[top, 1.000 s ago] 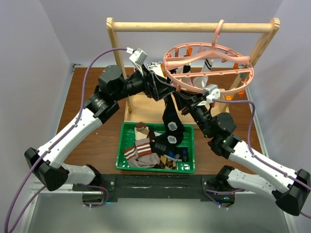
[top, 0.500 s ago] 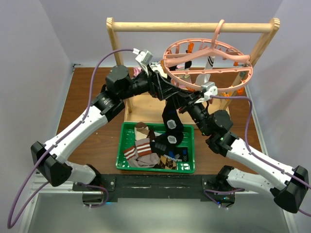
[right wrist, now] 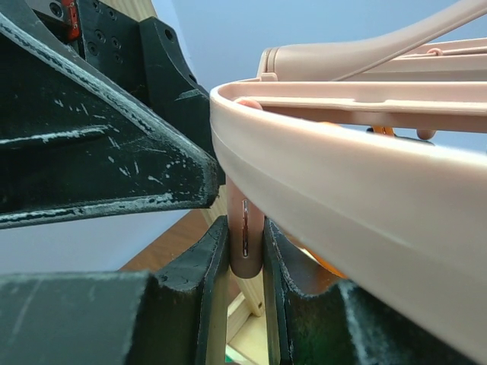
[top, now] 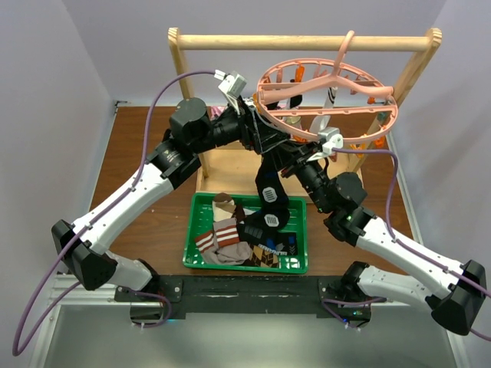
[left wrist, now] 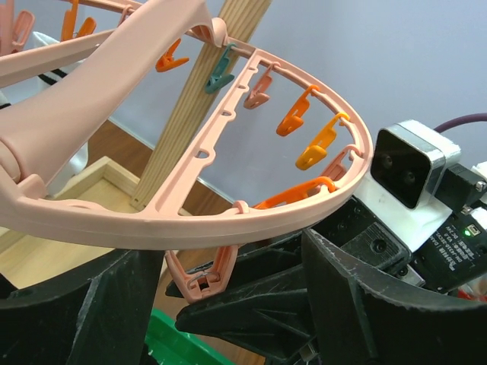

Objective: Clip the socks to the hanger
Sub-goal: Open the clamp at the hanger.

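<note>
The pink hanger (top: 330,86) hangs from the wooden rack. My right gripper (right wrist: 245,234) is shut on one pink clip (right wrist: 245,262) under the near rim (left wrist: 228,220). My left gripper (left wrist: 224,266) stands open, its jaws wide to either side of that same clip (left wrist: 199,275) and touching nothing. In the top view the left gripper (top: 257,126) and right gripper (top: 288,153) meet at the ring's near-left edge. A black patterned sock (top: 270,203) hangs below them; its top end is hidden, so I cannot tell what holds it. More socks (top: 217,234) lie in the green basket (top: 189,230).
The light wooden rack (top: 299,42) spans the back, its base tray (top: 230,165) behind the basket. Pale socks (top: 318,126) hang from the hanger's far clips. Orange and pink clips (left wrist: 293,118) line the rim. Walls close in on both sides.
My left arm has swung right and up to the hanger's near rim, and its jaws have narrowed a little. The ring has tilted slightly. The right gripper keeps hold of the clip.
</note>
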Controlling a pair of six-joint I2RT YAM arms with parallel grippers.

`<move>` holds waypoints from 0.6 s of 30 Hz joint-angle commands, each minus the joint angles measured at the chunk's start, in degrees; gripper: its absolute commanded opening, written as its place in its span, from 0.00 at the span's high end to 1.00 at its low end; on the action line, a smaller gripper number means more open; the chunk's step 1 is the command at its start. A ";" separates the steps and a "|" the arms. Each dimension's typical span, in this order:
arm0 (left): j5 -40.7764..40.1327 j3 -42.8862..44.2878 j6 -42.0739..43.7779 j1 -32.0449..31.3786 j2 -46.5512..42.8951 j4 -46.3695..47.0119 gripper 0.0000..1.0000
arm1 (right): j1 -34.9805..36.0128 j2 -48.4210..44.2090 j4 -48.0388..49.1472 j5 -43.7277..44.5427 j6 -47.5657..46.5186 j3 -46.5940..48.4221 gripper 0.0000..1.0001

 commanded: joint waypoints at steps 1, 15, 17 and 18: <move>-1.37 2.64 2.47 -0.27 -0.15 2.12 0.26 | -0.24 0.79 0.44 -0.73 2.09 2.25 0.93; -6.20 2.37 2.74 -0.71 -0.33 -0.42 0.44 | -0.33 1.05 0.62 -0.82 2.27 2.16 0.95; -7.77 2.90 2.82 -0.89 -0.07 -0.77 0.49 | -0.24 1.14 0.70 -0.99 2.36 2.25 0.95; -8.13 3.16 2.91 -0.97 0.19 -0.78 0.55 | -0.33 1.23 0.62 -0.99 2.27 2.25 0.96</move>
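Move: The pink clamp under the hanger's rim is between the left hand's open fingers, about 2 cm to the right of the hand point and 1 cm ahead. The near hanger rim runs some 4 cm above the hand, 1 cm ahead and 2 cm right; the hanging black sock's middle is about 4 cm ahead, 1 cm left and 14 cm down. For the right hand, the same clamp is already in its fingers, about 1 cm ahead, level sideways. The left hand eases 1 cm forward and down, fingers narrowing around the pink clamp; right keeps pinching it. ##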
